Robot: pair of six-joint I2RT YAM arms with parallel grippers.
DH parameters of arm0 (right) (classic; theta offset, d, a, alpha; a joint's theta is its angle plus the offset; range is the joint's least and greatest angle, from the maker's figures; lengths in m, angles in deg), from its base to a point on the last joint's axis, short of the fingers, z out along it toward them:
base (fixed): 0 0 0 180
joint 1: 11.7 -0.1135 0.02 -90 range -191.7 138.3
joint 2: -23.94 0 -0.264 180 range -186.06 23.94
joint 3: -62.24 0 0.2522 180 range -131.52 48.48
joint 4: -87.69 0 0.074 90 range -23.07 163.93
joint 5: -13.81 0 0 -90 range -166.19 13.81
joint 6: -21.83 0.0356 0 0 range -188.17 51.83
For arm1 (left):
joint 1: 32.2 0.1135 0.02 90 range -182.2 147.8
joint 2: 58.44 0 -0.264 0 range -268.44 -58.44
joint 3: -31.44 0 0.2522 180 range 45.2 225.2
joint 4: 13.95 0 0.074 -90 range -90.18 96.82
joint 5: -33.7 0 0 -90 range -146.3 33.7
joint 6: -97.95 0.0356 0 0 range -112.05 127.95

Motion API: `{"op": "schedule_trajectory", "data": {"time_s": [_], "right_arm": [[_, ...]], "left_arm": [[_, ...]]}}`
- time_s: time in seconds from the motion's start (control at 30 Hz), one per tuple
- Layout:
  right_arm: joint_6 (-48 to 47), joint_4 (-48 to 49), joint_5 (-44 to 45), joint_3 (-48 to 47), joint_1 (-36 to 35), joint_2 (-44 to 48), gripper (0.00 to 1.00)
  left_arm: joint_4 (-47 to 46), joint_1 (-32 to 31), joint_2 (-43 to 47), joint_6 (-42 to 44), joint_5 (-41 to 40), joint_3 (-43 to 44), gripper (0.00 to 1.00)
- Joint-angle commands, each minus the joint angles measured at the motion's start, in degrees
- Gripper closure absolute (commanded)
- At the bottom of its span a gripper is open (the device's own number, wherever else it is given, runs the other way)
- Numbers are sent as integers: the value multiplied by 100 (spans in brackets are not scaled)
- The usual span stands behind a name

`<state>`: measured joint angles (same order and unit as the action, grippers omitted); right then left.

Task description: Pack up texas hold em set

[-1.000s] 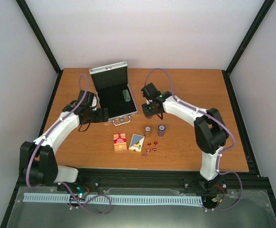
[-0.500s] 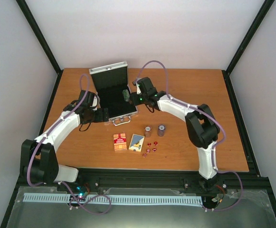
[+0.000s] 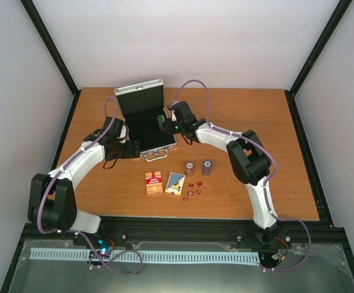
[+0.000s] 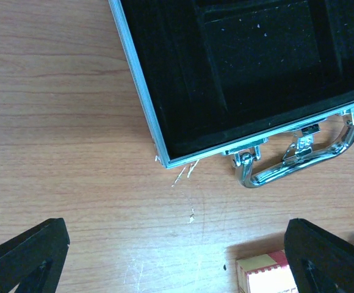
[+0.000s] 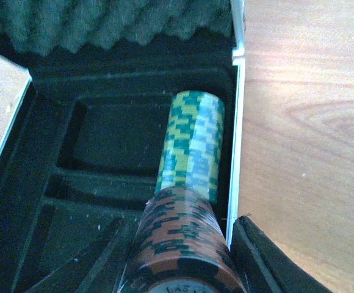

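The silver briefcase lies open at the back left, its black lining showing. A green chip stack lies in the slot along its right wall. My right gripper is shut on an orange-brown chip stack, held just in front of the green one over that slot; from above it is at the case's right side. My left gripper is open over bare table near the case's front left corner. Two chip stacks, a red deck, a blue-yellow deck and red dice sit on the table.
The case's chrome handle sticks out toward the decks, and a corner of the red deck lies by my left gripper's right finger. The upright lid stands behind the tray. Black frame posts rise at the table's back corners.
My right arm has swung left from the table beside the case to over its right slot, carrying the orange-brown stack. The left arm has hardly moved.
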<state>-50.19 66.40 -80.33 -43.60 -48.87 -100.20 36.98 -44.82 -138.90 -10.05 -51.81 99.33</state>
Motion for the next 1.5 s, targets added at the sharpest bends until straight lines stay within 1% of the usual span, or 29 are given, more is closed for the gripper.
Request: {"op": "schedule_trajectory", "data": {"time_s": [0.0,0.17,0.37,0.4,0.47,0.57,0.6,0.63,0.67,0.7,0.83,1.07,1.1,1.13,1.2,1.3,1.37,1.47], "right_arm": [[208,1212,403,128,-61,-3,97],[253,1090,770,125,-143,-260,96],[372,1080,712,519,-175,-181,94],[379,1126,697,575,-183,-166,92],[380,1148,684,595,-207,-200,78],[378,1096,656,537,-227,-291,67],[382,1079,626,532,-234,-307,60],[382,1066,613,519,-242,-320,51],[384,1045,608,527,-253,-315,47],[382,1016,609,530,-268,-307,41],[357,846,633,567,-331,-264,28],[229,601,706,709,-396,68,27],[198,463,745,638,-397,143,27],[145,192,783,541,-389,206,23],[-5,-288,861,302,-373,369,20],[-146,-1067,1131,82,-322,727,5],[-269,-1803,1134,-160,-264,865,4],[-547,-3094,1150,-596,-256,841,4]], "left_arm": [[-139,-3,-124,104,-8,97,0],[-143,-3,-263,96,38,152,0],[-155,-3,-343,82,69,201,0],[-157,-1,-354,78,75,211,0],[-173,-3,-386,69,97,217,0],[-184,-3,-437,74,160,247,0],[-171,-1,-449,69,170,254,0],[-168,-3,-460,70,175,268,0],[-170,-2,-460,75,182,273,0],[-173,-3,-453,77,188,274,0],[-166,-3,-436,83,207,266,0],[-198,-3,-415,103,228,276,0],[-192,-3,-410,104,222,281,0],[-185,-3,-397,104,219,289,0],[-167,-3,-365,119,228,312,0],[-150,2,-305,147,243,331,0],[-100,-3,-271,165,184,355,0],[27,-3,-246,159,120,448,0]]}}
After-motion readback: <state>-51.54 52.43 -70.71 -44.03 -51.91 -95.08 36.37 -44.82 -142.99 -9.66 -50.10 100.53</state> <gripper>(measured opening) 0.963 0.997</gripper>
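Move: The right hand already holds the brown chip stack above the case; its compartment, in the near right part of the case, lies about 5 cm below that hand and roughly 1 cm back. The green chip stack lies some 5 cm ahead, 2 cm left and 5 cm below, the case's right wall about 3 cm to the right, and the handle about 8 cm back and 4 cm left. From the left hand, the compartment is some 10 cm ahead, 13 cm right and 6 cm below. The right hand, its fingers still gripping the near end of the brown chip stack, eases about 1.5 cm forward towards the green chip stack, then draws back over 4 cm while sinking some 4 cm, opening on the way to lay the brown stack in the case in line with the green one. It lets go, opens wide and lifts clear by about 5 cm, edging right, while the left hand, empty and open beside the near left corner of the case, sinks about 2 cm without taking hold of anything. ##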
